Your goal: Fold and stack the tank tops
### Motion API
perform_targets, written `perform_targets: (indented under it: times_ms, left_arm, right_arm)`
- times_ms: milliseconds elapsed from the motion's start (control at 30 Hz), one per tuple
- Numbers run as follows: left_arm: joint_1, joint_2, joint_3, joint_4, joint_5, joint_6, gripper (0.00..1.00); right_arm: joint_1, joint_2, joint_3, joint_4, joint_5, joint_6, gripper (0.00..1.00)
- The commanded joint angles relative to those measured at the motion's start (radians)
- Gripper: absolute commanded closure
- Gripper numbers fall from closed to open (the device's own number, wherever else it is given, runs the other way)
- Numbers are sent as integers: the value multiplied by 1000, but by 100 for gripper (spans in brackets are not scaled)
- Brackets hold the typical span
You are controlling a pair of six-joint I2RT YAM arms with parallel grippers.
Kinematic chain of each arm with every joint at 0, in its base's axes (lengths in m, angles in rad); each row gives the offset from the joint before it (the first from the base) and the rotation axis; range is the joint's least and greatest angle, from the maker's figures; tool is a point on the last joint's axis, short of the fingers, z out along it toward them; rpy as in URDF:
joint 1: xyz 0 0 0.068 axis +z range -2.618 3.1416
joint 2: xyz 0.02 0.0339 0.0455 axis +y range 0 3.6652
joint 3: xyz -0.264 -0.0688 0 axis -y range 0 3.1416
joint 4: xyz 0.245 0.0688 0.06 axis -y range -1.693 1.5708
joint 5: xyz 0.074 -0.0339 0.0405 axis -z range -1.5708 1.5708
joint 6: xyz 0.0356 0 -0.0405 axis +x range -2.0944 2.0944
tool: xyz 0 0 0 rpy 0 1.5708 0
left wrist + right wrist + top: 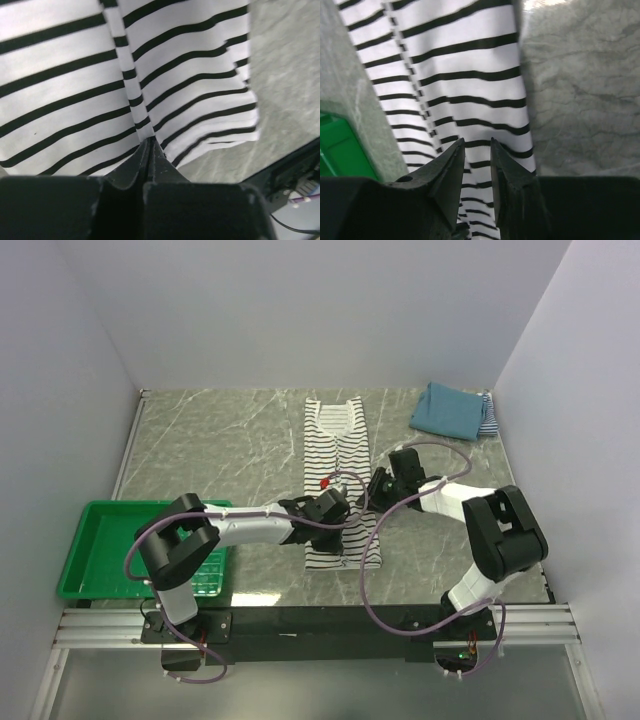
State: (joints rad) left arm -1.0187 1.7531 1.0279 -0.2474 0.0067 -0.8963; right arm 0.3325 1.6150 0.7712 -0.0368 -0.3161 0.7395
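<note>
The black-and-white striped tank top lies as a long narrow strip in the middle of the table, neckline at the far end. My left gripper is over its near half, shut on a ridge of the cloth, and the stripes bunch toward the closed tips. From the right, my right gripper sits at the strip's right edge. Its jaws stand open with a narrow gap just above the striped cloth. The folded teal-blue tank top lies at the back right on the fine striped one.
A green plastic basket sits at the near left of the table and shows in the right wrist view's corner. White walls close in the back and both sides. Marbled grey tabletop surrounds the strip.
</note>
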Motion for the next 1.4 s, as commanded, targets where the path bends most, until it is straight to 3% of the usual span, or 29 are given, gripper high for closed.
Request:
perform_targets:
  times_ms: [0,467,933,1133,1367]
  left_arm:
    - [-14,22,-26,-10,-36,-9,99]
    - [-31,-6,-104,-23,-71,-50,99]
    - [-31,-182,-126,-3,-82,-65,98]
    - [-14,-317,-155,-77,-148,-144,90]
    - [43,-455,-273,-98,-140,-216,54]
  right_arm:
    - [5,46,-6,58,12,8,66]
    - [-18,34,7,5,94,-40,65]
    - [-13,5,33,-29,92,-81,63]
    - [2,-202,-57,-100,146,-65,60]
    - [14,-444,-268,-163,157,-9,60]
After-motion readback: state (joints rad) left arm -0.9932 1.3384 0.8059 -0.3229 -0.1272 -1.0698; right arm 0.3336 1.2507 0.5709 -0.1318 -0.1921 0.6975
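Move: The left gripper, shut, sits low over the centre seam of the striped tank top; the bottom hem is about 4 cm back and 1 cm below, the lower left corner 5 cm back and 8 cm left. The green bin's middle lies some 48 cm left, level. Under the right gripper, 1 cm down, is the top's right edge, about 1 cm right; its lower right corner is 18 cm back and 1 cm right. The folded blue top lies roughly 34 cm ahead, 24 cm right. Lower both grippers about 1 cm onto the striped cloth. Keep the left one shut and low as you sweep it some 3 cm left along the hem, easing back, while the right stays near the right edge. Then lift the left about 7 cm, carrying it farther left and opening its fingers; raise the right and draw it back and right, clear of the top, still part open. ##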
